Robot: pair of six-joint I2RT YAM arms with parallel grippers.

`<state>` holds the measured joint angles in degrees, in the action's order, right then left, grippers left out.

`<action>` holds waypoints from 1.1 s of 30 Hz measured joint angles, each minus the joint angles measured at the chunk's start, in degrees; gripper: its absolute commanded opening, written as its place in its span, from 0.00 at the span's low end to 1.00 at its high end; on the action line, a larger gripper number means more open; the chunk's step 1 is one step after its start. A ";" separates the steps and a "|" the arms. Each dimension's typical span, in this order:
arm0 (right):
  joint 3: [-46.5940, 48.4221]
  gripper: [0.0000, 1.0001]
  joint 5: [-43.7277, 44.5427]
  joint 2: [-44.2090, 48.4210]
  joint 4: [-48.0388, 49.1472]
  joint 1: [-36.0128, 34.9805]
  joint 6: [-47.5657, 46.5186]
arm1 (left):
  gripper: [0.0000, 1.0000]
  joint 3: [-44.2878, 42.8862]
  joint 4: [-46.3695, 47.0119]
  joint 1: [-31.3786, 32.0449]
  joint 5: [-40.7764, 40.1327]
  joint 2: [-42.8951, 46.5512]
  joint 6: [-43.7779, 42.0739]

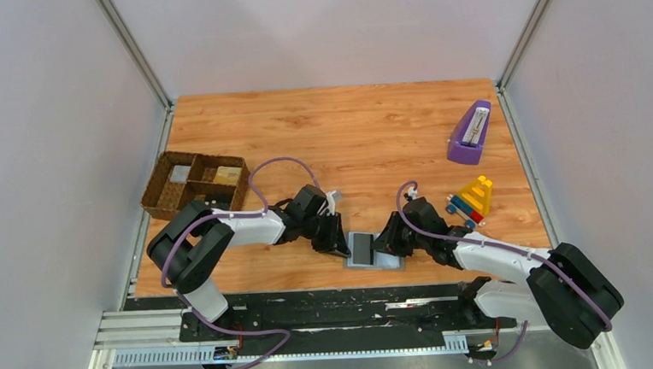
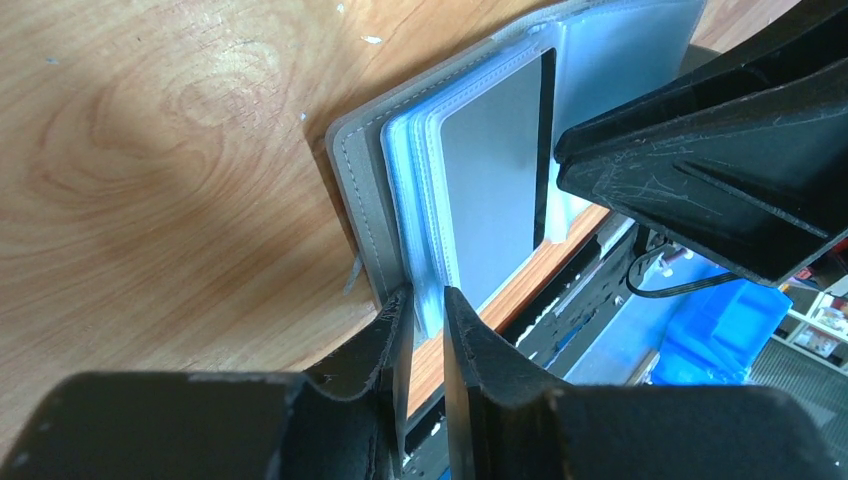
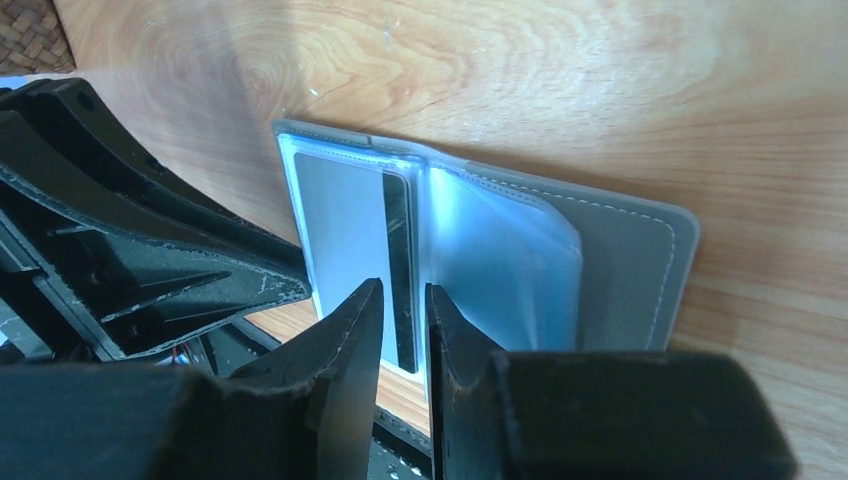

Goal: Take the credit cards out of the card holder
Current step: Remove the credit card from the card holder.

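Note:
The card holder (image 1: pixel 388 262) lies open near the table's front edge, grey outside (image 2: pixel 355 190) with pale blue clear sleeves inside (image 3: pixel 500 260). A grey credit card (image 1: pixel 362 249) with a dark stripe sits in its left sleeve (image 2: pixel 495 170) (image 3: pixel 345 230). My left gripper (image 1: pixel 341 245) is at the holder's left edge, jaws nearly together with a corner of the sleeve stack between the tips (image 2: pixel 428 296). My right gripper (image 1: pixel 388 245) stands over the spine with a narrow gap above the card's stripe (image 3: pixel 404 288). Whether it pinches a sleeve does not show.
A brown woven divided tray (image 1: pixel 195 184) stands at the left, with flat pieces in its compartments. A purple object (image 1: pixel 470 133) and a yellow, red and blue toy stack (image 1: pixel 471 200) sit at the right. The black rail (image 1: pixel 313 305) runs just below the table's front edge.

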<state>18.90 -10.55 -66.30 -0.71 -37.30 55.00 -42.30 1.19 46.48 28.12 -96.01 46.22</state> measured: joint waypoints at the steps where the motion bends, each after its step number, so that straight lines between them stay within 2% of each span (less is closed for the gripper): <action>1: 0.00 0.22 -0.26 0.00 0.20 0.00 -0.09 | 0.24 0.00 0.00 0.00 -0.02 0.00 0.02; 17: 1.20 0.19 -2.27 -3.93 1.92 0.04 -1.16 | 0.23 0.04 -0.11 0.04 0.09 0.00 0.17; 19: 1.22 0.17 -2.54 -4.20 2.01 0.24 -1.20 | 0.23 0.04 -0.11 0.04 0.09 0.00 0.17; 24: 1.29 0.01 -2.58 -4.74 2.25 0.33 -1.62 | 0.24 0.04 -0.15 0.04 0.13 0.00 0.15; 33: 1.29 0.00 -3.06 -4.68 3.13 0.31 -3.26 | 0.29 -1.70 -5.31 0.15 -2.36 1.53 -0.55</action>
<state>20.18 -13.61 -70.98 2.42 -36.99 51.75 -44.01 -4.12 46.63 25.76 -94.48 45.67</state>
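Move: Just left of the right hand, with its tips at the pocket's mouth, the dark credit card in the holder has its middle about 3 cm to the left, 1 cm ahead and 1 cm lower. The clear sleeve leaf stands roughly 3 cm to this hand's right and 1 cm ahead, at about the same height. From the left hand, at the holder's near left corner, the card lies some 4 cm right, 2 cm ahead and 1 cm down. Easing the right fingertips left about 1 cm and half a centimetre down onto the card's bare dark edge, then shutting them from a quarter open to pinch that edge, with the hand nearly still. The left fingers stay on the holder's left edge as a brace, only starting to shift left by about half a centimetre and rise a touch at the very end. ##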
